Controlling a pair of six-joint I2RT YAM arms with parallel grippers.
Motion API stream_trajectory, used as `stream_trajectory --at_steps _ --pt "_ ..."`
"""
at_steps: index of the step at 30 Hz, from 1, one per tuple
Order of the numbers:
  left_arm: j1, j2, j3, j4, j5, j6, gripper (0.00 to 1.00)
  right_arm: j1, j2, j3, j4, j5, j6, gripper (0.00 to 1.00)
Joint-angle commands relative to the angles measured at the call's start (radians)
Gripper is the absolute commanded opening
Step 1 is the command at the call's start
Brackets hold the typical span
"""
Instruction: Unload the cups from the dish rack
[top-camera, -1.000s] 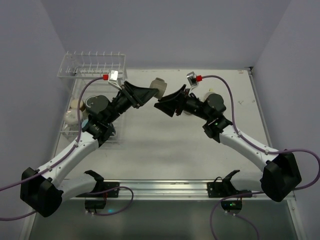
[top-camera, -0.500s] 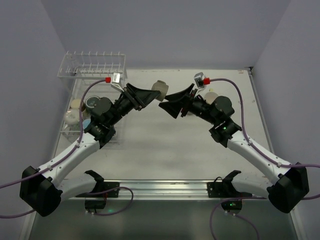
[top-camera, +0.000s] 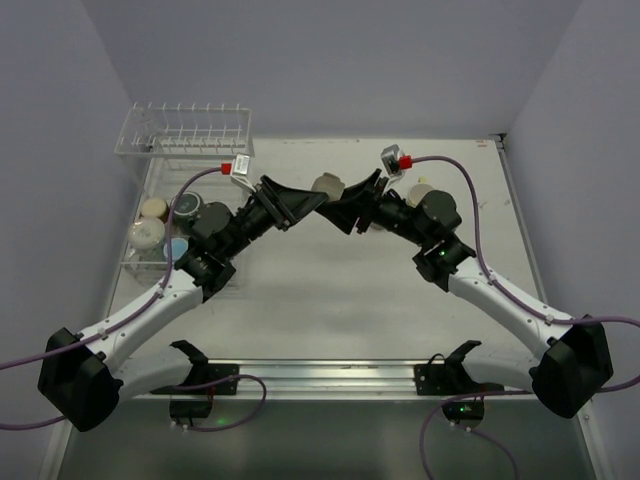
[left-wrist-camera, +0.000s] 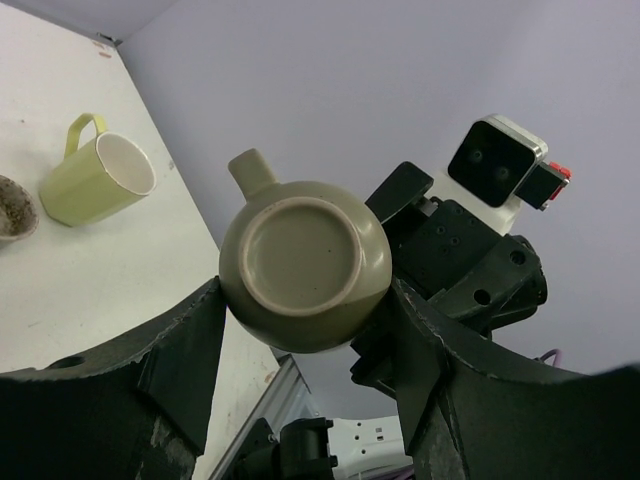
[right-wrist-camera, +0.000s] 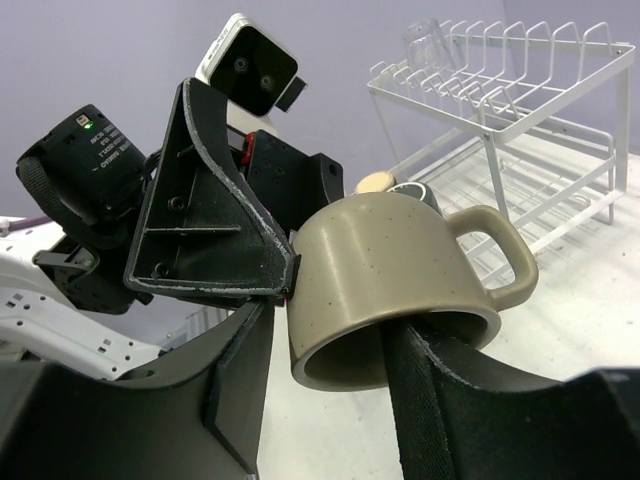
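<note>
A tan mug (top-camera: 325, 185) hangs in the air between the two arms above the table's middle. My left gripper (top-camera: 312, 198) is shut on its sides; the left wrist view shows the mug's base (left-wrist-camera: 305, 265) pinched between both fingers. My right gripper (top-camera: 346, 203) is open at the mug's mouth. In the right wrist view one finger (right-wrist-camera: 420, 370) reaches inside the mug (right-wrist-camera: 390, 265), and the other finger stands a little off its outer wall. The white wire dish rack (top-camera: 185, 135) stands at the far left with several cups in its lower tray.
A tan cup (top-camera: 153, 208), a cream cup (top-camera: 145, 233), a dark grey cup (top-camera: 187, 207) and a light blue cup (top-camera: 177, 247) sit in the rack's tray. A clear glass (right-wrist-camera: 425, 40) stands on the upper shelf. A yellow-green mug (left-wrist-camera: 95, 180) lies on the table at the right.
My left gripper has carried the tan mug rightward toward the middle. My right gripper has stayed nearly in place, turning slightly, and one finger now reaches into the mug's mouth.
</note>
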Motion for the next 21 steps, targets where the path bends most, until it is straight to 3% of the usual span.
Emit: stream_trajectory --at_steps 1,2,4,7,10,11,14,16,21 --pt "-0.008 -0.022 -0.021 0.087 0.010 -0.018 0.20 0.006 -0.002 0.004 0.136 0.001 0.010 0.48" --pt "-0.008 -0.017 -0.023 0.087 0.019 -0.016 0.21 0.005 -0.002 -0.016 0.178 0.005 0.016 0.47" --pt "-0.008 -0.016 -0.030 0.065 0.038 -0.006 0.25 0.005 -0.004 -0.039 0.224 0.013 0.042 0.34" --pt "-0.008 -0.033 -0.024 0.016 0.041 0.036 0.38 0.005 0.006 -0.048 0.235 0.025 0.048 0.20" --pt "-0.008 -0.062 -0.009 -0.040 0.027 0.088 0.63 0.005 0.016 -0.067 0.242 0.031 0.059 0.08" --pt "-0.008 -0.082 0.000 -0.066 0.015 0.137 0.77 0.005 0.019 -0.070 0.233 0.028 0.060 0.05" --pt "-0.006 -0.128 0.046 -0.202 -0.095 0.250 0.96 0.006 0.033 -0.061 0.157 0.022 0.045 0.00" --pt "-0.006 -0.149 0.082 -0.280 -0.139 0.307 1.00 0.006 0.041 -0.062 0.105 0.031 0.031 0.00" --pt "-0.006 -0.214 0.143 -0.392 -0.223 0.471 1.00 0.005 0.059 -0.049 -0.001 0.051 0.004 0.00"
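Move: The left fingers still hold the beige cup, its middle about 2 cm ahead and 3 cm to the right of that hand; the dish rack's middle is some 31 cm left, 10 cm farther out and 22 cm lower. From the right hand, the cup's middle is about 3 cm ahead, 3 cm left and 2 cm up. Down on the table, some 32 cm below the right hand, the brown cup stands 13 cm ahead and 12 cm right, and the green mug 17 cm ahead and 21 cm right. Nearly in place, the right hand closes its fingers, one already in the cup's mouth and one outside, and pinches the wall; it then sinks about 4.5 cm with the cup. The left hand eases down 1 cm, opens wide, lets go and draws off some 4 cm to the left towards the rack, rising at the end while its fingers tilt up and swing left. ##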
